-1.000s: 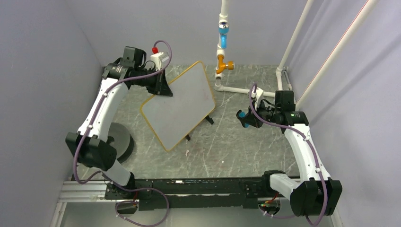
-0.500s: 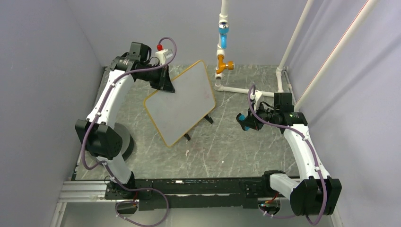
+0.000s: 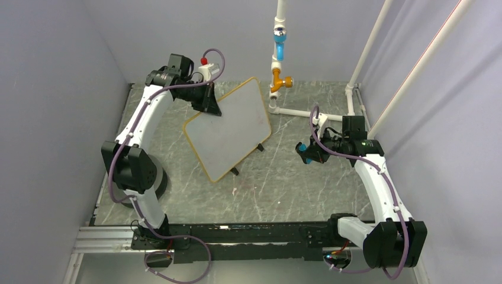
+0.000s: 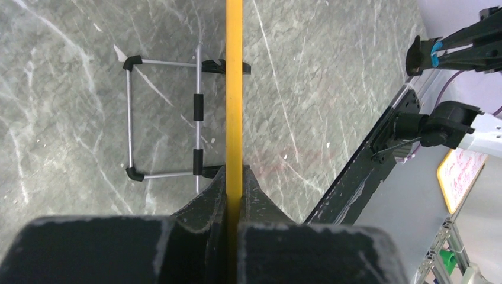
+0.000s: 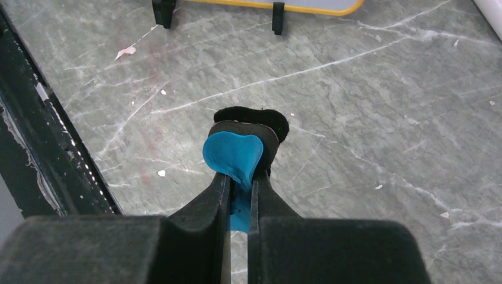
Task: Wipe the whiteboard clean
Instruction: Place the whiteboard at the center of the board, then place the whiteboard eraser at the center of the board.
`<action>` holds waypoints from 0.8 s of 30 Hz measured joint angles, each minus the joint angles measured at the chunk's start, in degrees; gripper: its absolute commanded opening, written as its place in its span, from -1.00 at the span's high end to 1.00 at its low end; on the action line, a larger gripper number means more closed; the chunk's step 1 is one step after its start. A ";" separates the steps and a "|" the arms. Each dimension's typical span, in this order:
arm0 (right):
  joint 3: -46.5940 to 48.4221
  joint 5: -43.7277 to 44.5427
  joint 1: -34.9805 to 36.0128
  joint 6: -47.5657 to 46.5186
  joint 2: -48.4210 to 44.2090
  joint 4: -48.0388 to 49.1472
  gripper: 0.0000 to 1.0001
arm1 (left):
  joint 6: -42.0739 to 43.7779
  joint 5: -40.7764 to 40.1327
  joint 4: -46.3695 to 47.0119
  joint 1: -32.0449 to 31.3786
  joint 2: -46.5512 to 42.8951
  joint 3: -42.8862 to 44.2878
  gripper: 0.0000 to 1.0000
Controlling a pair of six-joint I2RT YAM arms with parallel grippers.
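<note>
The whiteboard [image 3: 228, 130], white with a thin yellow-orange frame, stands tilted on two black clip feet [image 3: 235, 171] near the table's middle; I see no writing on its face. My left gripper [image 3: 208, 105] is shut on its upper left edge. In the left wrist view the board shows edge-on as a yellow strip [image 4: 234, 89] running out from between the fingers [image 4: 213, 195]. My right gripper [image 3: 305, 150] hovers to the board's right, apart from it, shut on a small blue-and-black eraser [image 5: 235, 151]. The board's bottom edge [image 5: 319, 7] lies far ahead in the right wrist view.
A wire stand [image 4: 163, 115] sits behind the board on the marble tabletop [image 3: 284, 183]. White pipes with blue and orange fittings [image 3: 278, 59] rise at the back. A dark round disc [image 3: 155, 177] lies at the left. A black rail [image 3: 248, 234] runs along the near edge. Grey walls enclose both sides.
My left arm has come down a little and to the right, carrying the board's gripped corner that way, so the board has shifted slightly right. The right gripper with the eraser has barely moved.
</note>
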 measured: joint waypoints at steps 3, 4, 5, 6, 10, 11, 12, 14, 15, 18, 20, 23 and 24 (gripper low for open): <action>0.00 0.02 0.07 0.00 0.50 0.00 1.00 | -0.37 1.01 2.54 0.07 -0.17 -2.51 0.82; -0.02 0.02 0.07 0.00 0.63 0.00 1.00 | -0.57 1.36 3.87 0.22 -0.37 -3.74 0.71; -0.02 0.02 0.13 0.00 0.76 0.00 1.00 | -1.11 1.55 5.11 0.42 -0.61 -5.01 0.61; -0.02 0.04 0.17 0.00 0.87 0.00 1.00 | -1.57 1.62 6.03 0.50 -0.76 -5.97 0.45; -0.11 0.09 0.44 0.00 0.96 0.02 1.00 | -3.58 1.22 7.80 0.57 -1.14 -8.46 0.08; -0.13 0.11 0.48 0.00 0.98 0.02 1.00 | -3.76 0.96 7.93 0.57 -1.14 -8.59 0.03; -0.17 0.13 0.50 0.00 1.01 0.02 1.00 | -3.82 0.83 7.93 0.57 -1.14 -8.61 -0.03; -0.26 0.17 0.55 0.00 1.09 0.02 1.00 | -3.93 0.48 8.17 0.55 -1.22 -8.61 -0.14; -0.28 0.17 0.57 0.00 1.14 0.02 1.00 | -3.96 0.28 8.22 0.55 -1.27 -8.61 -0.17; -0.33 0.22 0.70 0.00 1.27 0.00 1.00 | -3.96 -0.81 8.68 0.55 -1.66 -8.76 -0.29; -0.33 0.22 0.72 0.00 1.36 0.02 1.00 | -4.09 -1.86 9.11 0.55 -2.12 -9.20 -0.36; -0.33 0.33 0.72 -0.02 1.57 0.00 1.00 | -4.72 -3.96 9.75 0.55 -2.93 -9.31 -0.44; -0.33 0.39 0.72 -0.02 1.57 0.00 1.00 | -4.85 -4.59 10.05 0.57 -3.19 -9.31 -0.46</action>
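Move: The left hand still grips the whiteboard by its raised far edge, and the patch of table for its clip feet lies about 22 cm below, some 6 cm back and 8 cm to the right; the board's middle hangs about 11 cm below, 2 cm back and 5 cm right. The white pipe elbow is about 13 cm ahead, 18 cm right and 21 cm below. From the right hand, which keeps the eraser, the board's middle is roughly 26 cm left, 10 cm ahead and slightly below. The left hand lowers the whiteboard about 2.5 cm almost straight down onto the table, and while it is still sinking the fingers start to part. They go on opening from nearly shut to about two-thirds wide, letting go of the far edge but staying on either side of it, as the hand stops, then eases about 1 cm forward and a little left while turning some 5 degrees counter-clockwise. ##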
